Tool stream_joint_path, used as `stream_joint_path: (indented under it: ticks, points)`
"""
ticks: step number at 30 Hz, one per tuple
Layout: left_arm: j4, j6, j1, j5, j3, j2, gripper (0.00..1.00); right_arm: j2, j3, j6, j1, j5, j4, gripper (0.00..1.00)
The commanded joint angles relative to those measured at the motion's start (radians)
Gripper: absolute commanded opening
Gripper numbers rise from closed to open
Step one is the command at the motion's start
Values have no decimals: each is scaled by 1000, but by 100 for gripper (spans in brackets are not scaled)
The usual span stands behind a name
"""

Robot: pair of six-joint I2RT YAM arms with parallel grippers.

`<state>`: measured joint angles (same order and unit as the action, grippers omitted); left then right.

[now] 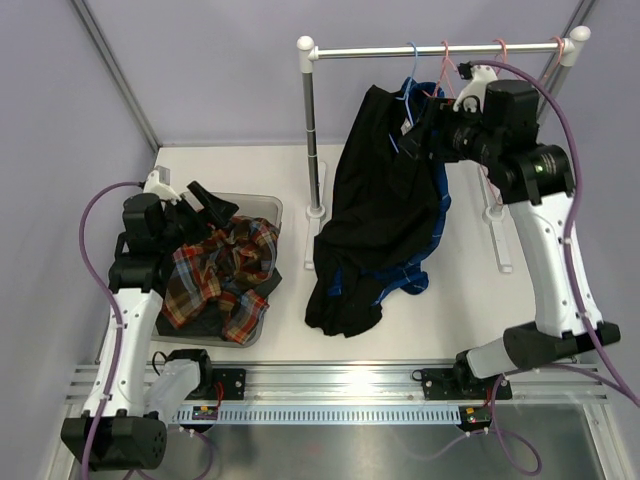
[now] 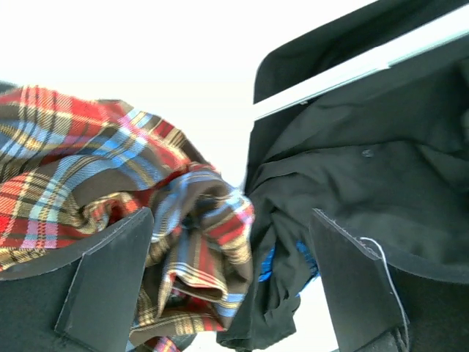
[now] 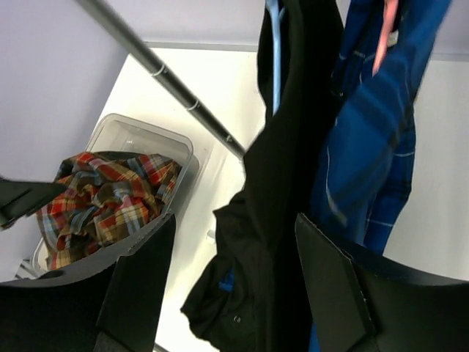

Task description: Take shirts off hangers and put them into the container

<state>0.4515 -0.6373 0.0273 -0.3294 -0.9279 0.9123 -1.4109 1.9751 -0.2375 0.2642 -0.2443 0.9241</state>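
The red plaid shirt [image 1: 222,272] lies crumpled in the grey container [image 1: 268,207], with dark fabric showing under its right edge. My left gripper [image 1: 208,203] hovers open over the tub's back left corner; in the left wrist view the plaid shirt [image 2: 95,161] spreads below the open left gripper [image 2: 229,220]. The black shirt [image 1: 380,210] hangs from a blue hanger [image 1: 412,52], and the blue checked shirt [image 1: 437,215] hangs behind it on a pink hanger [image 1: 447,52]. My right gripper [image 1: 415,140] is up at the black shirt's collar, open, with the black shirt [image 3: 286,183] between its spread fingers [image 3: 146,271].
A white and silver rail stand [image 1: 350,51] crosses the back of the table, its left post [image 1: 311,130] standing just right of the container. Two more pink hangers [image 1: 500,48] hang bare at the rail's right end. The black shirt's hem pools on the table.
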Motion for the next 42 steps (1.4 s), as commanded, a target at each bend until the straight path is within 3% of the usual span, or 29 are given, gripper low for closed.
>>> stream_joint_path:
  ticks: [1,6,8,10,14,18,21,23,26,34,37,42]
  points:
    - [0,47,-1,-74,-66,-42,91,-87,88,53,27,40,-28,74]
    - [-134,79,-32,-282,-95,-63,95,-163,94,127,84,202,-25,68]
    - [-140,114,-90,-326,-155,-52,94,-166,64,142,108,240,-34,46]
    - [-81,198,-188,-278,-222,0,91,-146,19,162,159,338,-65,25]
    - [22,303,-378,-197,-443,157,90,-125,16,205,225,410,-93,27]
    - [38,332,-515,-50,-509,260,89,-164,155,224,230,433,-39,28]
    - [20,334,-602,38,-496,278,89,-200,280,265,233,457,22,17]
    - [0,326,-641,65,-483,278,89,-220,346,289,233,482,48,0]
    - [-10,321,-681,87,-471,274,89,-241,444,299,234,475,67,0]
    - [12,381,-796,151,-583,258,89,-197,453,259,234,395,65,0]
    - [25,413,-803,159,-666,286,89,-110,328,199,244,332,61,0]
    - [133,487,-805,161,-958,428,89,88,-23,86,251,160,-36,0]
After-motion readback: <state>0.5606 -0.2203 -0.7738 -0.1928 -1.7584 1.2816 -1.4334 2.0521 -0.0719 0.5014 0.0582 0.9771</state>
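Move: Ahead of the open right hand, about 5 cm out, 3 cm left and 5 cm lower, hangs the black shirt's collar. The blue hanger's neck stands some 4 cm beyond that collar and 5 cm above it. The blue shirt's top lies about 5 cm to the collar's right, level in height. From the left hand the collar is roughly 38 cm right, 9 cm ahead and 12 cm up; the plaid shirt lies 20 cm below this hand and 5 cm back. Reaching forward about 5 cm, down and slightly left, the right hand rolls and pinches the black shirt by the hanger's neck, lifts it some 11 cm to unhook the hanger, then draws it down and back. The open left hand swings about 22 cm right towards the black shirt and rises 19 cm overall with a dip midway, turning 45 degrees clockwise and tipping its fingers up. ##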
